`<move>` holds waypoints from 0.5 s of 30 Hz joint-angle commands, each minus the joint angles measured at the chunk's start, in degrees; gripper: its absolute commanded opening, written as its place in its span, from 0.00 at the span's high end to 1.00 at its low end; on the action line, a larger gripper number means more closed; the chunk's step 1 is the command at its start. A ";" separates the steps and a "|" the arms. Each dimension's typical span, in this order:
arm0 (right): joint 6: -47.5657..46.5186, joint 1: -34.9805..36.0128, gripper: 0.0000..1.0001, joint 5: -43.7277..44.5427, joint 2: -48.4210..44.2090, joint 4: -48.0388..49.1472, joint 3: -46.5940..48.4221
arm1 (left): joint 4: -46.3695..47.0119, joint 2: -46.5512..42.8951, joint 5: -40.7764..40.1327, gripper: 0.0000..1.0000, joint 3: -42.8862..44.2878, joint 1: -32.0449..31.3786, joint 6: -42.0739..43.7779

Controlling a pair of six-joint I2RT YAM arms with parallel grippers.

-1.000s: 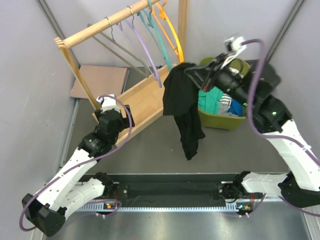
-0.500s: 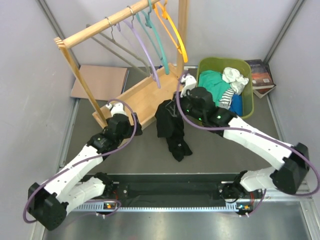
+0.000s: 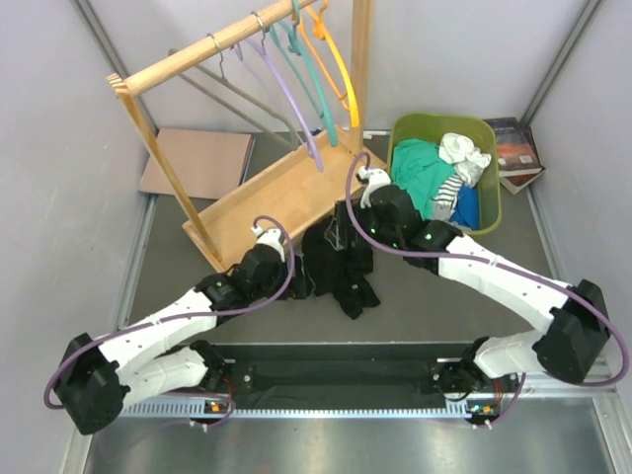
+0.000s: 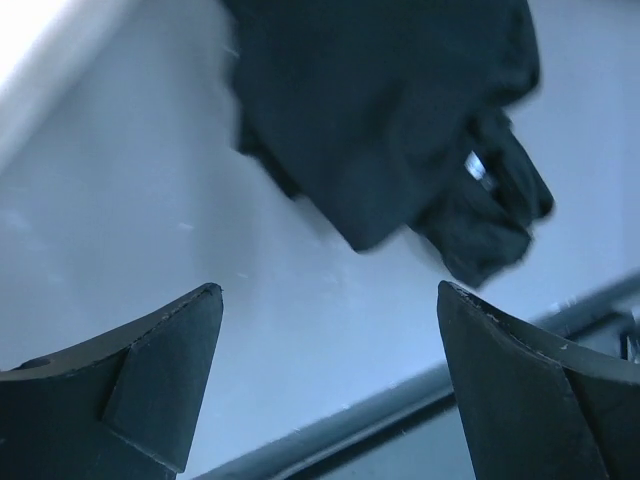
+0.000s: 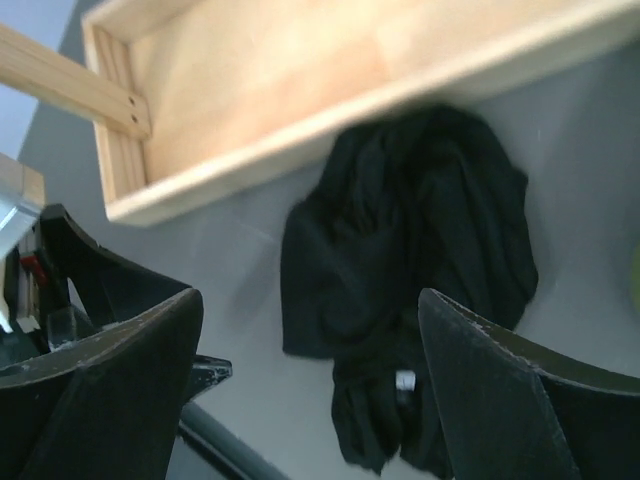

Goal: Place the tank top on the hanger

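Observation:
The black tank top (image 3: 339, 264) lies crumpled on the grey table just in front of the wooden rack base; it also shows in the left wrist view (image 4: 400, 130) and the right wrist view (image 5: 410, 290). The orange hanger (image 3: 341, 61) hangs at the right end of the wooden rail. My right gripper (image 3: 348, 237) is open and empty, hovering over the tank top's far edge; its jaws stand wide apart (image 5: 310, 330). My left gripper (image 3: 288, 269) is open and empty, low over the table just left of the tank top (image 4: 330, 300).
A wooden rack (image 3: 178, 69) carries teal (image 3: 311, 69), lilac (image 3: 286, 94) and grey hangers; its wooden base tray (image 3: 267, 197) sits behind the tank top. A green bin (image 3: 494, 212) of clothes stands at the right, books (image 3: 513, 148) beyond it. Cardboard (image 3: 197, 158) lies far left.
The right gripper carried the tank top down from the air, let it drop on the table and opened. The left gripper moved right toward the tank top.

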 commanded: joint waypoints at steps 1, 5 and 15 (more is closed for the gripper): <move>3.77 -0.32 0.13 0.21 -5.66 -4.73 -8.14 | 6.80 2.26 4.20 0.08 -1.59 -4.00 -2.89; 6.23 -0.32 0.16 -1.99 -10.92 -3.77 -15.98 | 11.02 9.19 4.03 0.07 -0.54 -9.37 -4.74; 10.99 -0.40 0.42 -0.94 -9.53 -2.98 -24.69 | 17.10 22.65 7.28 0.12 4.03 -12.63 -9.66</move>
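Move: The black tank top lies on the table with its middle some 9 cm to the right of the left gripper, 4 cm ahead and 9 cm below; its strap end is about 12 cm right and 3 cm back. From the right gripper, the tank top's middle is about 4 cm back, 2 cm right and 21 cm down, its strap end 11 cm back and 5 cm right. The rack tray's middle is roughly 10 cm ahead and 10 cm left of the right gripper, the green bin's 12 cm ahead and 25 cm right. Swoop the right gripper down about 13 cm while drawing it back and to the right towards the tank top's strap end, tipping the fingers some 20 degrees further down and narrowing them partway. Meanwhile bring the left gripper right, down and back towards the same end, about 7 cm to the right, turning slightly clockwise and tipping down, jaws kept wide. ##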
